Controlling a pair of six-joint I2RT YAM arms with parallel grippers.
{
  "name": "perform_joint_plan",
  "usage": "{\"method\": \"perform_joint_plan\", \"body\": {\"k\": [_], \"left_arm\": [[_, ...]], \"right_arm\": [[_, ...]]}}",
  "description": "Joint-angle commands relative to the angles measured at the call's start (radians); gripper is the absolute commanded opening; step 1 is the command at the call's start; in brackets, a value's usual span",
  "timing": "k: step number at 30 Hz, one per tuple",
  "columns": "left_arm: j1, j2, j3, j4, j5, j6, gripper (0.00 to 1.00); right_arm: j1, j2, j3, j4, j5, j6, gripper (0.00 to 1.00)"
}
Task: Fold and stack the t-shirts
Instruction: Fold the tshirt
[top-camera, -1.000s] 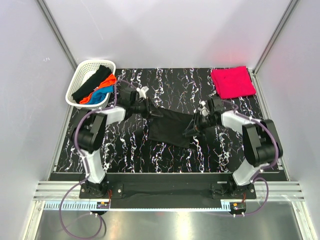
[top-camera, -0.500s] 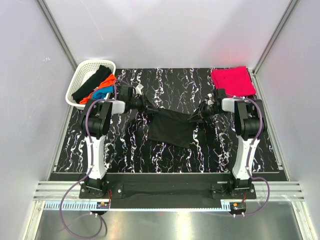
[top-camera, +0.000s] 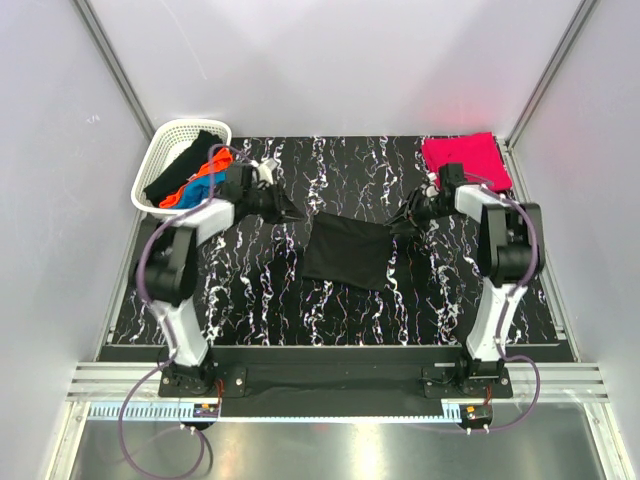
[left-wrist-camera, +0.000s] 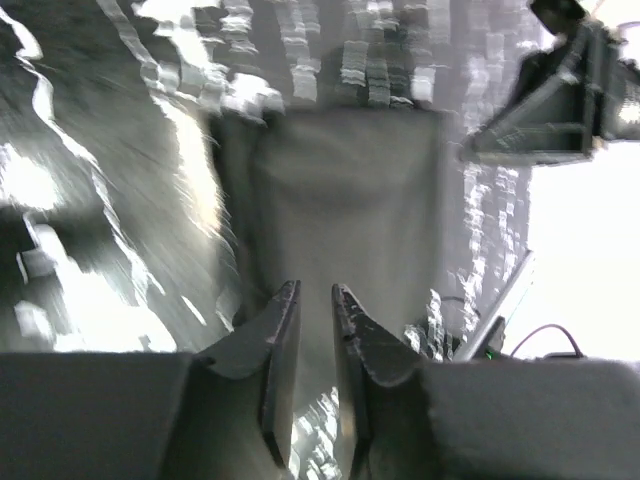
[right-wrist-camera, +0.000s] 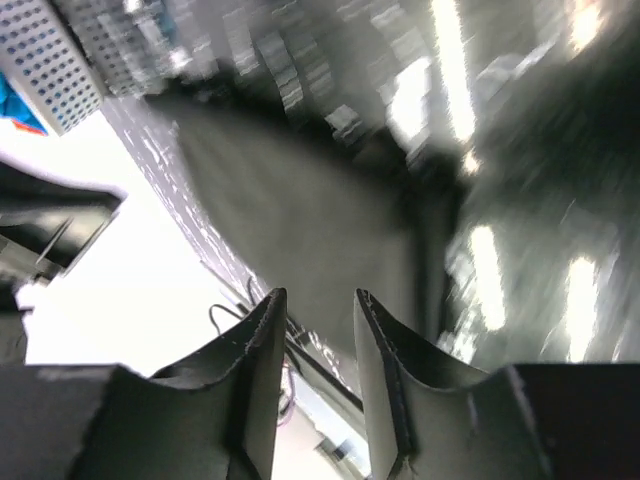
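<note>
A black t-shirt (top-camera: 345, 252) lies folded and flat in the middle of the marbled table. My left gripper (top-camera: 292, 214) hovers just beyond its far left corner, jaws a narrow gap apart and empty. From the left wrist, the cloth (left-wrist-camera: 340, 190) lies ahead of the gripper (left-wrist-camera: 310, 290). My right gripper (top-camera: 398, 224) is off the far right corner, open and empty. In the right wrist view the shirt (right-wrist-camera: 300, 220) lies beyond the gripper (right-wrist-camera: 320, 295). A pinkish-red t-shirt (top-camera: 465, 163) lies folded at the far right.
A white lattice basket (top-camera: 160, 150) at the far left holds black, orange and blue shirts (top-camera: 195, 170). White walls close in the table on three sides. The basket's corner (right-wrist-camera: 50, 50) shows in the right wrist view.
Both grippers have drawn back from the black shirt's far corners outward. The right jaws have opened wider. The shirt's far edge now lies straighter and farther back.
</note>
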Motion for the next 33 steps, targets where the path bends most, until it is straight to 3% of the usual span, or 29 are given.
{"method": "perform_joint_plan", "body": {"k": [1, 10, 17, 21, 25, 27, 33], "left_arm": [[0.0, -0.258, -0.114, 0.038, -0.073, 0.033, 0.25], [-0.132, -0.739, -0.575, 0.16, -0.106, -0.131, 0.32], [-0.291, -0.992, -0.806, 0.381, -0.214, -0.392, 0.4], [-0.423, -1.03, -0.841, 0.404, -0.389, -0.541, 0.41], [-0.662, -1.027, -0.843, 0.368, -0.778, -0.781, 0.46], [-0.776, -0.974, -0.835, 0.38, -0.936, -0.868, 0.49], [-0.925, -0.657, -0.713, 0.388, -1.095, -1.11, 0.54]], "right_arm": [[-0.001, -0.206, 0.009, -0.113, 0.068, -0.068, 0.41], [0.002, -0.551, -0.17, -0.3, 0.177, -0.21, 0.47], [-0.003, -0.692, -0.164, -0.437, 0.275, -0.301, 0.64], [-0.009, -0.749, -0.179, -0.446, 0.272, -0.253, 0.68], [-0.01, -0.801, -0.198, -0.448, 0.292, -0.233, 0.69], [-0.01, -0.826, -0.208, -0.46, 0.313, -0.246, 0.69], [-0.009, -0.858, -0.233, -0.475, 0.319, -0.255, 0.68]]}}
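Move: The half-folded black t-shirt lies between the hands. Its middle is about 8 cm back and 9 cm right of the left hand, some 6 cm below it; the near edge is about 17 cm back and 9 cm right. From the right hand, the shirt's middle is about 7 cm back, 8 cm left and 2 cm lower. The laundry basket sits roughly 13 cm ahead and 23 cm left of the left hand, the folded pink shirt 15 cm ahead and 15 cm right of the right. The left hand rises some 9 cm and sweeps quickly back from the t-shirt's far-left corner along its left side, about 25 cm in all, then veers right by roughly 10 cm and starts sinking in front of the near edge, swinging about 20 degrees counter-clockwise as its fingers part further without touching cloth. The right hand draws back about 14 cm and climbs as much from the far-right corner, easing right off the shirt while its fingers open wider and tip more steeply down. ##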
